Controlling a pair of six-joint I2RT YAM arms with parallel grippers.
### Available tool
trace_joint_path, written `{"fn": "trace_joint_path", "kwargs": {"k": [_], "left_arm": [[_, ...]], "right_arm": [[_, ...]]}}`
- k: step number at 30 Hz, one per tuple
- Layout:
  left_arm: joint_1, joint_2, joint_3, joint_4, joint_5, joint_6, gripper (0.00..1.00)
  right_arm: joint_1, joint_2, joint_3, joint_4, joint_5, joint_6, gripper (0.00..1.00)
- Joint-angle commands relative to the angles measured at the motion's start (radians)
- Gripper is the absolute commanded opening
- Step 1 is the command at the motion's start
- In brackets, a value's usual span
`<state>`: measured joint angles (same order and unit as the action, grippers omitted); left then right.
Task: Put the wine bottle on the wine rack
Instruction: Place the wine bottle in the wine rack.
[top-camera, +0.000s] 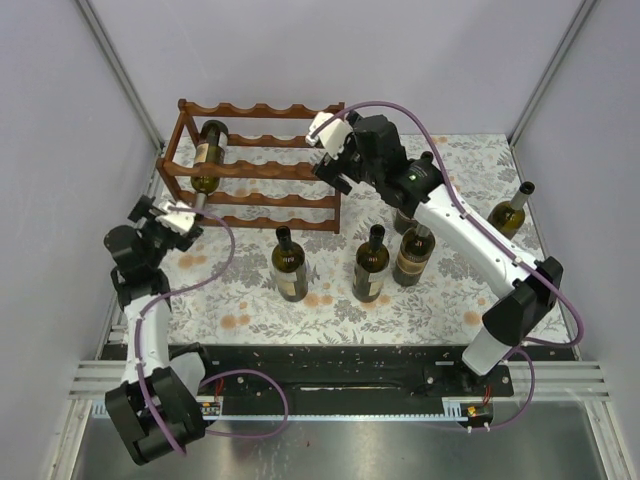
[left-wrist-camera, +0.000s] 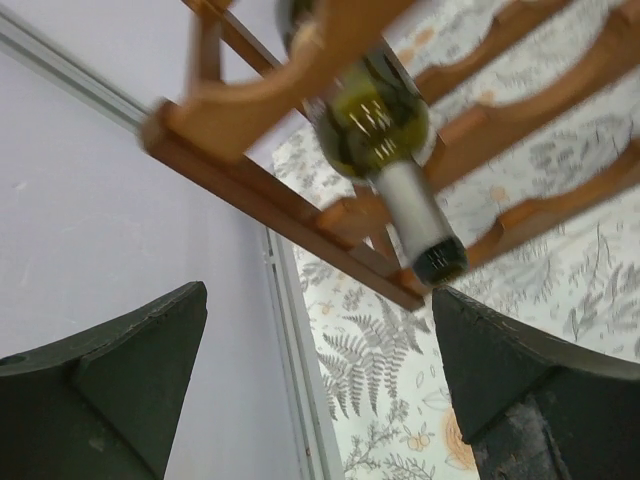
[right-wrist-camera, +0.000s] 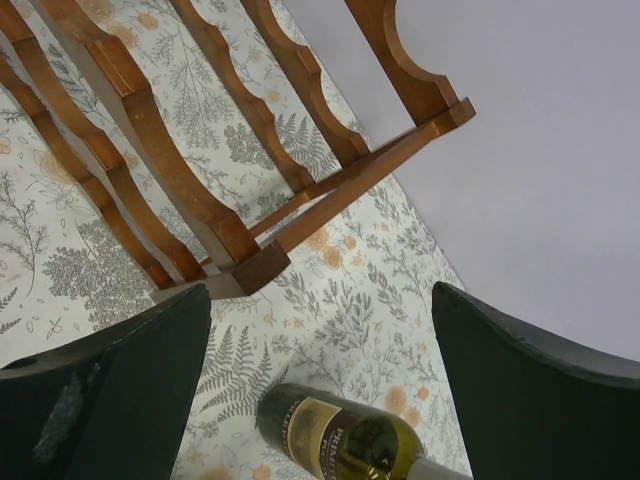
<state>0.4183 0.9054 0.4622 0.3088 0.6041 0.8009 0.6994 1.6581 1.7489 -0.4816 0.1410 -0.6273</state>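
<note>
The reddish-brown wine rack (top-camera: 262, 165) stands at the back left of the table. One green wine bottle (top-camera: 209, 153) lies in its left column, neck pointing toward me. My left gripper (top-camera: 178, 218) is open just in front of that neck, holding nothing. In the left wrist view the bottle (left-wrist-camera: 378, 125) and its capped neck hang above the open fingers (left-wrist-camera: 130, 370), apart from them. My right gripper (top-camera: 331, 141) is open at the rack's right end, empty. The right wrist view shows the rack's rails (right-wrist-camera: 200, 175) and a labelled bottle (right-wrist-camera: 345, 440) on the cloth below.
Three dark bottles stand in front of the rack (top-camera: 290, 264), (top-camera: 370, 264), (top-camera: 413, 255). Another bottle (top-camera: 511, 209) stands at the far right. Grey walls close in the left, back and right. The floral cloth (top-camera: 250, 310) covers the table.
</note>
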Motion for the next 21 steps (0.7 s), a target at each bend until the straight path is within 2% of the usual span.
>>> {"fn": "trace_joint_path", "kwargs": {"k": [1, 5, 10, 16, 21], "left_arm": [[0.004, -0.025, 0.226, -0.167, -0.026, -0.27, 0.99], [0.004, -0.036, 0.427, -0.386, -0.05, -0.445, 0.99], [0.004, -0.019, 0.682, -0.608, -0.069, -0.633, 0.99], [-0.003, 0.039, 0.926, -0.763, -0.013, -0.742, 0.99], [-0.013, 0.093, 1.029, -0.841, 0.037, -0.782, 0.99]], "right_arm": [[-0.014, -0.096, 0.034, -0.015, 0.055, 0.089, 1.0], [-0.021, -0.13, 0.044, -0.025, 0.124, 0.136, 0.99], [-0.084, -0.133, 0.136, -0.126, 0.172, 0.222, 0.99], [-0.19, -0.124, 0.216, -0.238, 0.18, 0.282, 0.99], [-0.303, -0.118, 0.274, -0.333, 0.105, 0.348, 0.99]]}}
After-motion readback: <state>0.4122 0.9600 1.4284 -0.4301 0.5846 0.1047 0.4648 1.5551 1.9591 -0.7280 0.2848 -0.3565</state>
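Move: The racked bottle has its neck towards the robot, its middle about 18 cm ahead of the left hand, 7 to the right and 5 below; the rack's middle is 16 ahead and 21 right. The back bottle stands some 18 cm right of the right hand, 2 ahead and 18 below, with the label bottle roughly 12 cm nearer the robot than it. From the right hand, the rack's middle is about 9 cm ahead, 16 left and 17 below. The racked bottle is left alone as the empty, wide-open left hand climbs steeply some 25 cm away from its neck, easing slightly back and right late on while rolling about 35 degrees, left side down, to come level. The right hand, also open, clears the rack's right end, going about 14 cm right and 8 up to pass high near the back bottle, turning clockwise. ##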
